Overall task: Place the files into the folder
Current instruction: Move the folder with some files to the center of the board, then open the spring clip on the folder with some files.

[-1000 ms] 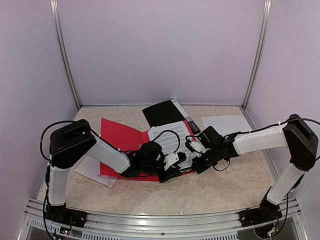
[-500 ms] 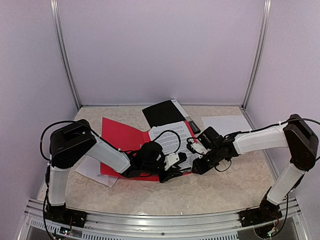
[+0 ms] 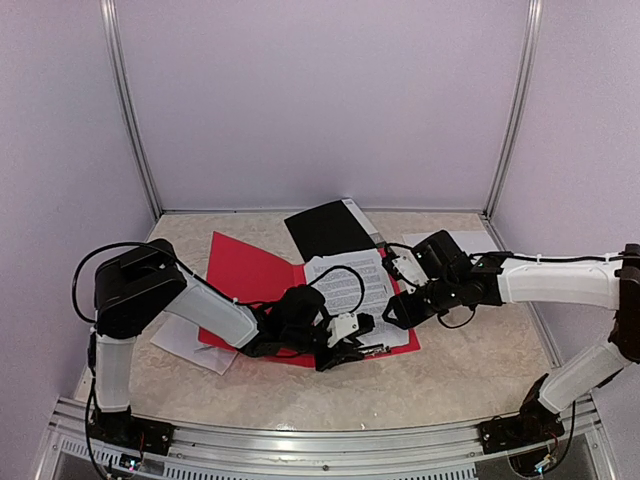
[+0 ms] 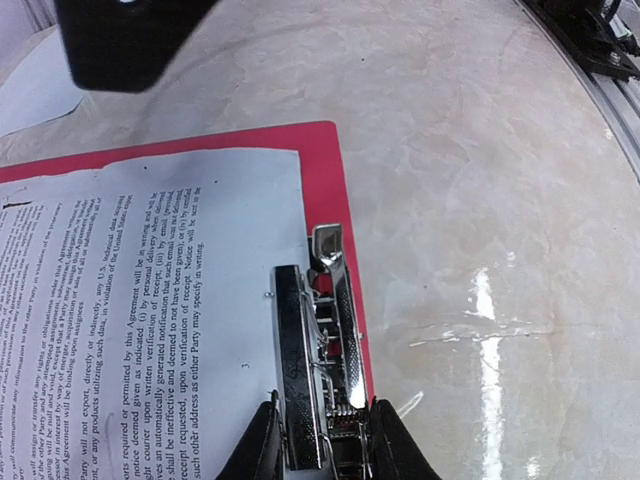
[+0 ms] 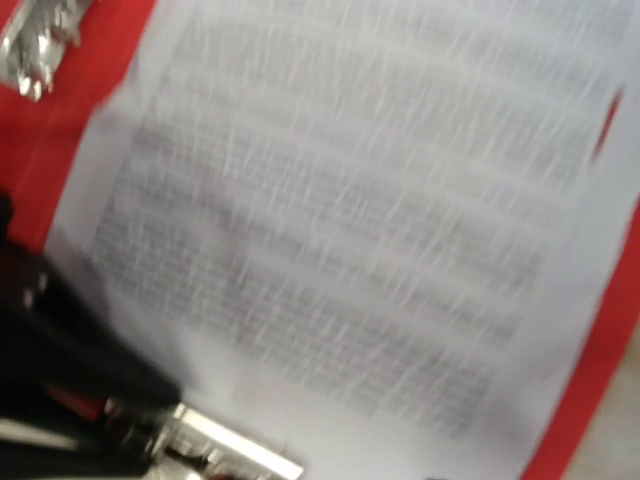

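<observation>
An open red folder [image 3: 245, 275] lies flat on the table. One of the files, a printed sheet [image 3: 350, 280], rests on its right half. My left gripper [image 3: 350, 345] is at the folder's near edge. In the left wrist view it [image 4: 320, 440] is shut on the folder's metal clip [image 4: 315, 350], beside the printed sheet [image 4: 150, 280] and the folder's red margin [image 4: 322, 170]. My right gripper [image 3: 398, 308] hovers over the sheet's right side. The blurred right wrist view shows the sheet [image 5: 350, 220], the red folder [image 5: 40, 150], the clip [image 5: 235, 452] and part of the left gripper, not the right gripper's fingers.
A black folder [image 3: 325, 225] lies at the back, partly under the red one. A blank white sheet [image 3: 455, 243] lies at the back right. Another sheet [image 3: 190, 345] sticks out from under the red folder's left side. An aluminium rail [image 3: 300, 440] runs along the near edge.
My right gripper has lifted off the sheet's near right corner and drawn back to the right. The folder and sheet have shifted slightly right. The left gripper stays on the clip.
</observation>
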{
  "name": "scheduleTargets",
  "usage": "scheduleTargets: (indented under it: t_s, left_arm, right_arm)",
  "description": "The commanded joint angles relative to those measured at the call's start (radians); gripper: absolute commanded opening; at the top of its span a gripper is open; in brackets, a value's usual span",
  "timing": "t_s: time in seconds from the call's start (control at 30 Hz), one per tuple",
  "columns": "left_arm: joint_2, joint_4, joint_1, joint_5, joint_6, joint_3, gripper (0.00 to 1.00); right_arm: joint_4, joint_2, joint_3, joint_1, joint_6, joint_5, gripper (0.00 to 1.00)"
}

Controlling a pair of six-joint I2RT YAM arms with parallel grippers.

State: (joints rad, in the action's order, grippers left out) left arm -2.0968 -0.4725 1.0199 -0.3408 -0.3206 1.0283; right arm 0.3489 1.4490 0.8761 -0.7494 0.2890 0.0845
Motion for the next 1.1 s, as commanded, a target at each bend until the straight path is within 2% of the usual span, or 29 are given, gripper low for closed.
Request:
scheduleTargets:
  t_s: [0.0, 0.13, 0.23, 0.47, 0.57, 0.77, 1.07]
  left_arm:
    - [0.025, 0.126, 0.046, -0.049, -0.013, -0.035, 0.25]
    - [0.017, 0.155, 0.104, -0.003, -0.004, 0.027, 0.29]
    - [0.002, 0.169, 0.144, 0.044, 0.006, 0.072, 0.37]
    - [0.082, 0.14, 0.15, 0.11, 0.082, 0.052, 0.71]
    - [0.152, 0.133, 0.144, 0.141, 0.103, 0.025, 0.82]
    - [0.306, 0.202, 0.089, 0.217, 0.22, -0.013, 0.85]
    - [0.487, 0.541, -0.103, 0.313, 0.559, -0.021, 0.8]
  right_arm:
    - [0.048, -0.048, 0.018, 0.009, 0.011, -0.064, 0.42]
    - [0.05, -0.059, 0.01, 0.012, 0.016, -0.077, 0.43]
    - [0.051, -0.067, 0.001, 0.021, 0.027, -0.119, 0.44]
    - [0.049, -0.146, -0.031, 0.073, 0.048, -0.137, 0.45]
    - [0.047, -0.161, -0.031, 0.074, 0.053, -0.134, 0.45]
    - [0.0, -0.158, -0.037, 0.073, 0.056, -0.095, 0.45]
    - [-0.15, -0.068, -0.017, 0.022, 0.039, -0.031, 0.43]
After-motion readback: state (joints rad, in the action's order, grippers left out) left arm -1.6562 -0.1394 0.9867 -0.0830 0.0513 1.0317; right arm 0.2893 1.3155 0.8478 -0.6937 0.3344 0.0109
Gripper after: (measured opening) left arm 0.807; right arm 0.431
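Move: The left hand has its fingers around the clip on the red folder's near edge, the clip's middle about 2 cm to their right. The files' middle lies some 14 cm ahead and 2 cm left of that hand, the open folder's middle about 12 cm ahead and 14 cm left, and the black folder about 28 cm ahead and 3 cm left. From the right hand the clip is about 4 cm back, 4 cm left and 8 cm below. Left hand drags the clip about 7 cm back and rightward, opens, rises 14 cm forward-left; right hand rises 4 cm. ##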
